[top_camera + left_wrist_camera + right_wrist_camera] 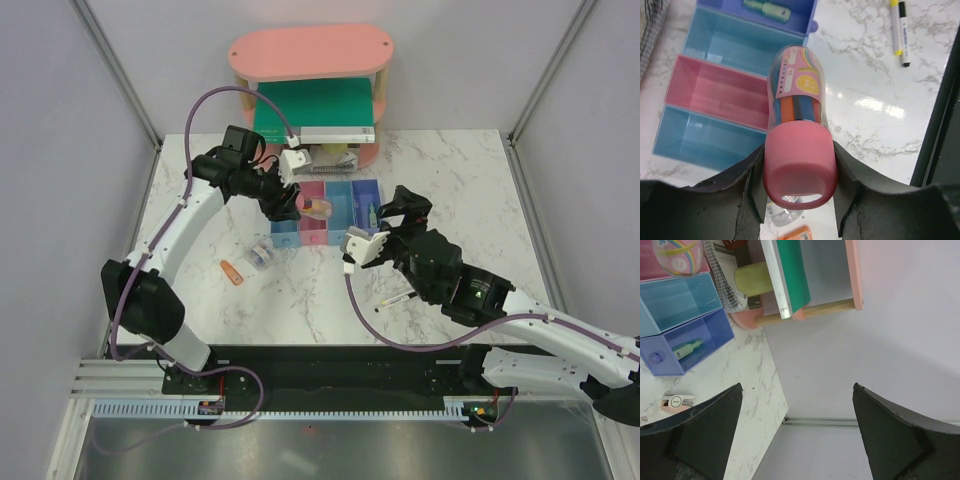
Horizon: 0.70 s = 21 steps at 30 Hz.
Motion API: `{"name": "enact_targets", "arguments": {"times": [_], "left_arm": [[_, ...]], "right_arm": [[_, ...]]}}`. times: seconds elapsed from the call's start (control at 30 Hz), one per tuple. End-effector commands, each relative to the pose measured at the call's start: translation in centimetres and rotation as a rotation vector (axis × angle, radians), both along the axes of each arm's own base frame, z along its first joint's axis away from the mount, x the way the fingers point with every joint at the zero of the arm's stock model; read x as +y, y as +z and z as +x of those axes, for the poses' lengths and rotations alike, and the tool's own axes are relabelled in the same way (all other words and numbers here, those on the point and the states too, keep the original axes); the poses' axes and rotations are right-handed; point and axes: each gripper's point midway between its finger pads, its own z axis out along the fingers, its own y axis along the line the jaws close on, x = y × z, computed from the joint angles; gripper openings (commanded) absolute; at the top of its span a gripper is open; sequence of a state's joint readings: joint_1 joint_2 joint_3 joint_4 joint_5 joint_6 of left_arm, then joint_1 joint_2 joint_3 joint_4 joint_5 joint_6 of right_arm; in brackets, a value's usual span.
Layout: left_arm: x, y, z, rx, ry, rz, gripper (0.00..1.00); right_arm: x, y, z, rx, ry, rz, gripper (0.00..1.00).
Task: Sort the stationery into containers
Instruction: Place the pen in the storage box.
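My left gripper [799,200] is shut on the pink cap of a pink-red piece [799,130], a clear tube with coloured contents. It hangs tilted over the pink bin [715,90] of the containers [325,232]. From above, the left gripper [290,205] is at the row's left end, the tube [316,208] pointing right. A green piece [767,7] lies in the purple-blue bin [670,365]. My right gripper [797,405] is open and holds nothing, raised by the row's right end [383,228]. On the table lie a yellow-and-white pen, a black-and-white pen [395,300], an orange piece [232,272], a clear roll [260,255] and a pale pink piece [677,401].
A pink oval three-tier shelf [310,50] stands behind the bins with a green book [315,105] on its middle tier and other things below it. Grey walls close in the table on the left, the right and the back. The arms' black base rail [330,365] runs along the near edge.
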<state>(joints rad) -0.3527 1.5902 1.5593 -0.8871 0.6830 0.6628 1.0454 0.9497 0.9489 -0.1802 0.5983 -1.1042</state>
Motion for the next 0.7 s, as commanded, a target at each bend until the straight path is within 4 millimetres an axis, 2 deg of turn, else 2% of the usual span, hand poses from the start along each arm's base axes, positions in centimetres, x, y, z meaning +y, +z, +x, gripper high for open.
{"name": "enact_targets", "arguments": {"times": [0.0,0.13,0.17,0.2,0.27,0.3,0.43,0.67], "left_arm": [[2.4,-0.3,2.9,-0.026,0.084,0.084,0.02],[5.3,-2.3,5.4,0.02,0.191,0.196,0.02],[5.9,-2.9,5.5,0.047,0.208,0.217,0.02],[6.3,-2.7,6.2,0.045,0.227,0.228,0.02],[7.6,-4.6,7.0,0.099,0.271,0.279,0.02],[7.8,-4.4,7.6,0.093,0.28,0.287,0.02],[9.0,-6.7,8.7,0.134,0.31,0.361,0.02],[10.1,-8.0,10.4,0.139,0.339,0.444,0.02]], "right_arm": [[-0.8,2.3,0.3,-0.036,-0.042,0.057,0.98],[-1.0,2.3,0.4,-0.037,-0.048,0.058,0.98],[-1.1,2.4,0.4,-0.039,-0.048,0.061,0.98],[-1.1,2.3,0.4,-0.038,-0.05,0.06,0.98],[-1.1,2.3,0.4,-0.037,-0.05,0.062,0.98],[-1.1,2.2,0.4,-0.036,-0.049,0.061,0.98],[-1.1,2.1,0.3,-0.033,-0.046,0.061,0.98],[-1.1,1.6,0.3,-0.029,-0.04,0.059,0.98]]}}
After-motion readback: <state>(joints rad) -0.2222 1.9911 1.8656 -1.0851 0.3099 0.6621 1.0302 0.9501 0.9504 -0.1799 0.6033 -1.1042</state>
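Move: The left hand already holds the pen jar by its pink cap, over the storage box. The leftmost light-blue compartment it is bound for lies about 12 cm ahead, 4 cm left and some 20 cm below; the pink compartment beside it is equally far ahead, about 3 cm right. The clear dispenser sits some 10 cm left and 2 cm ahead, 21 cm below. From the empty right hand, the light-blue compartment is about 19 cm ahead, 23 cm left and 30 cm below. Keeping its grip on the jar's pink cap, the left hand carries it forward, left and down in near-equal parts, about 9 cm each, towards the leftmost light-blue compartment. On the way the wrist turns some 30 degrees, swinging the jar from a sideways slant to pointing mostly down, and the hand slows at the end. ##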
